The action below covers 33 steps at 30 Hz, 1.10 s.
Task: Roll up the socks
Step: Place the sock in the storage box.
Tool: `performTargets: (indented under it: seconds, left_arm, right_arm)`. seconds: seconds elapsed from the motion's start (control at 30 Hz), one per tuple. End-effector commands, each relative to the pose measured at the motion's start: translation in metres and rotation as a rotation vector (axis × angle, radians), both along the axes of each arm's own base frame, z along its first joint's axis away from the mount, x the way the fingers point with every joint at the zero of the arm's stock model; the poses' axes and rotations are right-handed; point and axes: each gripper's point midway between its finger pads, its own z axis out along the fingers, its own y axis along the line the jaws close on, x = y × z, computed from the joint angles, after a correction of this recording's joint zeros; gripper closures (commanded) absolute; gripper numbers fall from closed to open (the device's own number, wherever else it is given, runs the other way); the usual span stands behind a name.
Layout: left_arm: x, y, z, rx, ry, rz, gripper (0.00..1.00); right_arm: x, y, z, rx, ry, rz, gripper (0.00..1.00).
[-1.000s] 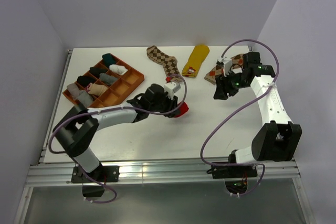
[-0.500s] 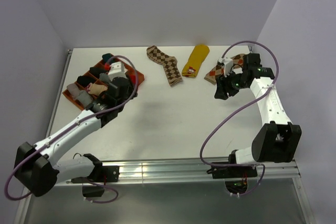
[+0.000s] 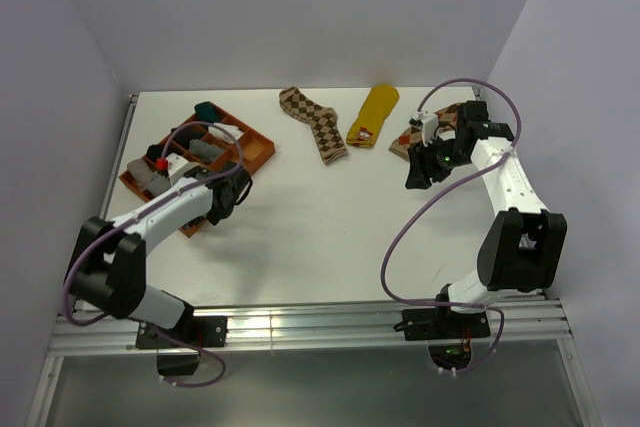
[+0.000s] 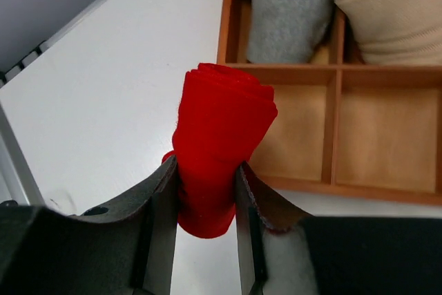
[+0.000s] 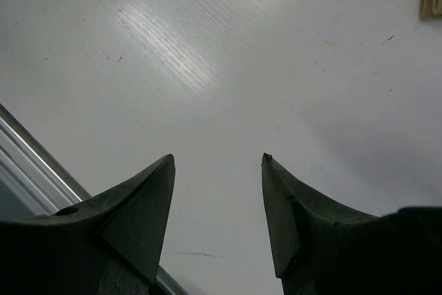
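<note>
A rolled red sock (image 4: 222,126) is pinched between the fingers of my left gripper (image 4: 207,164), which is shut on it. It hangs just outside the near wall of the orange tray (image 4: 304,74), in front of a bare compartment. From above, the red sock (image 3: 160,161) and left gripper (image 3: 162,167) sit over the tray's left end. Flat socks lie at the back: a brown argyle one (image 3: 317,122), a mustard yellow one (image 3: 373,114) and a second argyle one (image 3: 412,134). My right gripper (image 3: 414,177) (image 5: 217,160) stands open over bare table, holding nothing.
The orange tray (image 3: 262,147) holds several rolled socks, among them a grey one (image 4: 290,12) and a beige one (image 4: 390,12). White walls close in the table on the left, back and right. A metal rail (image 5: 27,157) runs along an edge of the table.
My left arm has swung from the table's middle over to the tray's left end, carrying the red sock. The right arm has barely shifted.
</note>
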Motion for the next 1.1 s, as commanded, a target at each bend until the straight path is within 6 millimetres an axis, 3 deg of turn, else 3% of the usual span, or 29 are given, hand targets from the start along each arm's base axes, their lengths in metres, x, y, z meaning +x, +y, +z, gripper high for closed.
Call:
performTargets:
  seconds: [0.0, 0.3, 0.6, 0.87, 1.07]
  left_arm:
    - [0.006, 0.022, 0.016, 0.092, -0.016, 0.114, 1.0]
    - [0.033, 0.026, -0.018, 0.062, 0.105, 0.078, 1.0]
    - [0.068, -0.001, -0.047, -0.036, 0.195, -0.072, 1.0]
    - [0.071, -0.029, -0.073, -0.265, 0.205, -0.182, 1.0]
    - [0.069, -0.035, -0.087, -0.43, 0.161, -0.217, 1.0]
  right_arm:
    - [0.006, 0.0, 0.01, 0.005, -0.039, 0.024, 0.39]
    - [-0.006, 0.002, -0.011, 0.01, 0.003, 0.042, 0.39]
    - [-0.01, -0.001, -0.021, -0.007, 0.01, 0.027, 0.39]
    - [-0.012, -0.006, -0.024, -0.038, -0.006, 0.013, 0.39]
    - [-0.013, -0.005, -0.026, -0.033, -0.004, 0.009, 0.39]
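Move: The left hand already holds the rolled red sock; the empty near-corner compartment of the storage box lies about 6 cm ahead of it, 1 cm left and 10 cm below. The grey sock next to it is some 12 cm ahead and 6 cm left of the hand, the beige sock about 16 cm ahead and 1 cm left, both similarly low. From the right hand that compartment is roughly 50 cm left, 5 cm back and 14 cm down. Left hand lowers the held sock about 7 cm while going forward, into the corner compartment; right sinks too. ##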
